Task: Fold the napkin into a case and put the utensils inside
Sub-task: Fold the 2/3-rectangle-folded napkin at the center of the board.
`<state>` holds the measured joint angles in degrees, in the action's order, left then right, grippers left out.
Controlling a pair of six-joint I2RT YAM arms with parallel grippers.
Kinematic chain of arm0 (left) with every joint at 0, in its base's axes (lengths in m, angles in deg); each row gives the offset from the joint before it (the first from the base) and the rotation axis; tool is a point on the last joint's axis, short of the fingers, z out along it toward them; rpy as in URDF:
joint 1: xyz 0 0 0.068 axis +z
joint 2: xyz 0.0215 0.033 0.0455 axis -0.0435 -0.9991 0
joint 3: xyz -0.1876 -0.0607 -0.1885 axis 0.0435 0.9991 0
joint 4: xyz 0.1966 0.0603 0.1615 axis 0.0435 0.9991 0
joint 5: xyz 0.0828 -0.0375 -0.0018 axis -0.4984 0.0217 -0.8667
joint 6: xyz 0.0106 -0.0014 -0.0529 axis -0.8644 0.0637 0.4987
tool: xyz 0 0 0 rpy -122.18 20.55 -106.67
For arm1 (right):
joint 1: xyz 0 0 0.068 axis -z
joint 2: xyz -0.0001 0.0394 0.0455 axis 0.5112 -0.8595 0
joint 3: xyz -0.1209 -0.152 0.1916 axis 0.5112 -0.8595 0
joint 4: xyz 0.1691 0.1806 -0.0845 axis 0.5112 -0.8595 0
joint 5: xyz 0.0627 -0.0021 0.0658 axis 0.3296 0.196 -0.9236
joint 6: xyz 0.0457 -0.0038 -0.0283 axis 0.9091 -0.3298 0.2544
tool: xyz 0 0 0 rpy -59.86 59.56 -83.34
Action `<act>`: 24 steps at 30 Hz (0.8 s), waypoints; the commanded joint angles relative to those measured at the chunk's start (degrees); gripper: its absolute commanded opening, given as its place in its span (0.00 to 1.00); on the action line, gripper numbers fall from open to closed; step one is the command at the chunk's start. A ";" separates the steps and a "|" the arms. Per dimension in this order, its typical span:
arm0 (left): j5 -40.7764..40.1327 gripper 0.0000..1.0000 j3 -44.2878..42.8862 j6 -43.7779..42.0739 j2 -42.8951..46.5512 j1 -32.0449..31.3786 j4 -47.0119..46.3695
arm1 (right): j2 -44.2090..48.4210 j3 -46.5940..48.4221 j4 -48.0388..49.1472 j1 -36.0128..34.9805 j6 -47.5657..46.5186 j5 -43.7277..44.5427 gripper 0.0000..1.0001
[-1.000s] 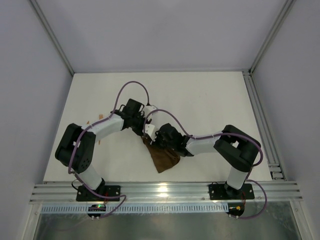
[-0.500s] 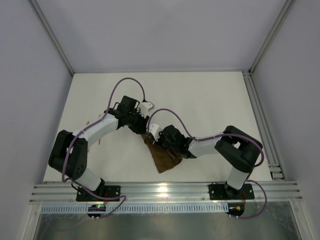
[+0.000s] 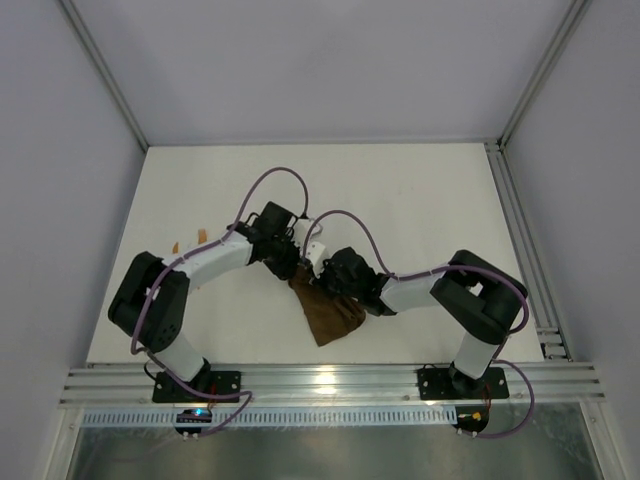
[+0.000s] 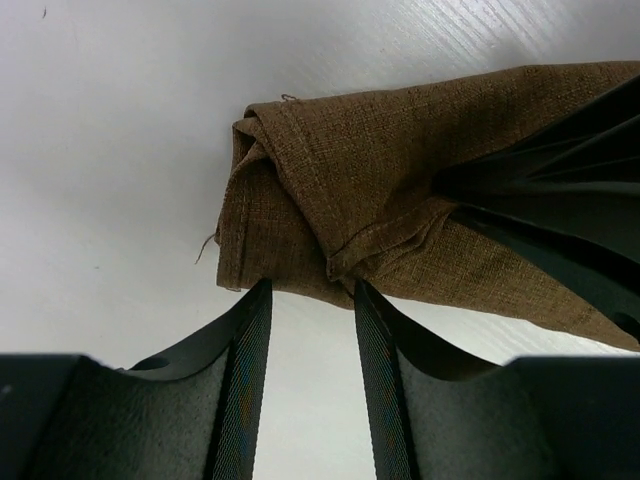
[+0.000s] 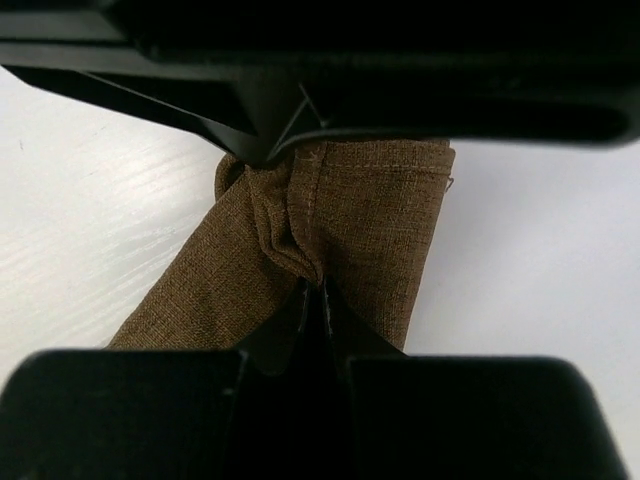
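Observation:
The dark brown napkin (image 3: 327, 314) lies folded into a narrow oblong with layered edges, slanting toward the near edge of the table. In the right wrist view my right gripper (image 5: 321, 287) is shut on a bunched fold of the napkin (image 5: 360, 215) near its far end. In the left wrist view my left gripper (image 4: 310, 292) stands open, its tips at the napkin's (image 4: 330, 190) edge with bare table between the fingers. From above, the left gripper (image 3: 295, 271) and right gripper (image 3: 318, 283) meet over that end. Two small orange-tan utensils (image 3: 187, 240) lie at the far left.
The white table (image 3: 420, 200) ends in an aluminium rail (image 3: 320, 380) at the near side and a slotted rail (image 3: 520, 240) along the right. Grey walls enclose the back and sides. The two arms' purple cables loop above the wrists.
My left gripper has opened and let go of the napkin. My right gripper has shut on a fold at the same end. The left arm shifted slightly; the napkin stayed put.

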<state>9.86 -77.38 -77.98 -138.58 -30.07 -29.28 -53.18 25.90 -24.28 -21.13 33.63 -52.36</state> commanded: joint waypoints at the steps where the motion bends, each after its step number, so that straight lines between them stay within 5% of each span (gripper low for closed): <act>1: -1.50 0.41 -0.14 -1.24 -0.76 -1.10 -2.87 | 1.97 0.46 3.39 0.20 1.16 -1.35 0.03; 9: -4.58 0.36 -0.32 -0.98 -3.58 -1.63 -4.46 | 2.93 -0.77 3.03 0.72 0.29 -1.52 0.03; 16: -4.51 0.04 -0.23 0.87 -2.88 -1.55 -5.08 | 3.55 -0.69 1.28 0.81 -1.12 -2.58 0.03; 24: -0.20 0.00 -0.49 3.06 1.78 -1.55 -3.41 | 4.43 4.76 -7.31 0.46 1.59 3.21 0.03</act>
<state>6.87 -77.34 -76.25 -139.83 -31.66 -32.10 -51.47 26.73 -28.15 -20.41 33.19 -53.05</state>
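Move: The napkin's folded edge at its far end lies about 2 cm below the left hand and some 1 cm ahead, between the open fingers. From there the napkin runs back and right, its near end about 13 cm back and 9 cm to the right of the left hand. The wooden spoon is some 20 cm to the left hand's left and 4 cm ahead. From the right hand, that edge lies about 4 cm left and 1 cm ahead, roughly level. Down first, about 2 cm, the left hand lowers its parted fingers over the napkin's folded edge just beyond the right hand, closes them there to pinch the cloth, and then rises about 1.5 cm with its fingers shut. The right hand stays almost in place and keeps its own pinch on the folds beside it. ##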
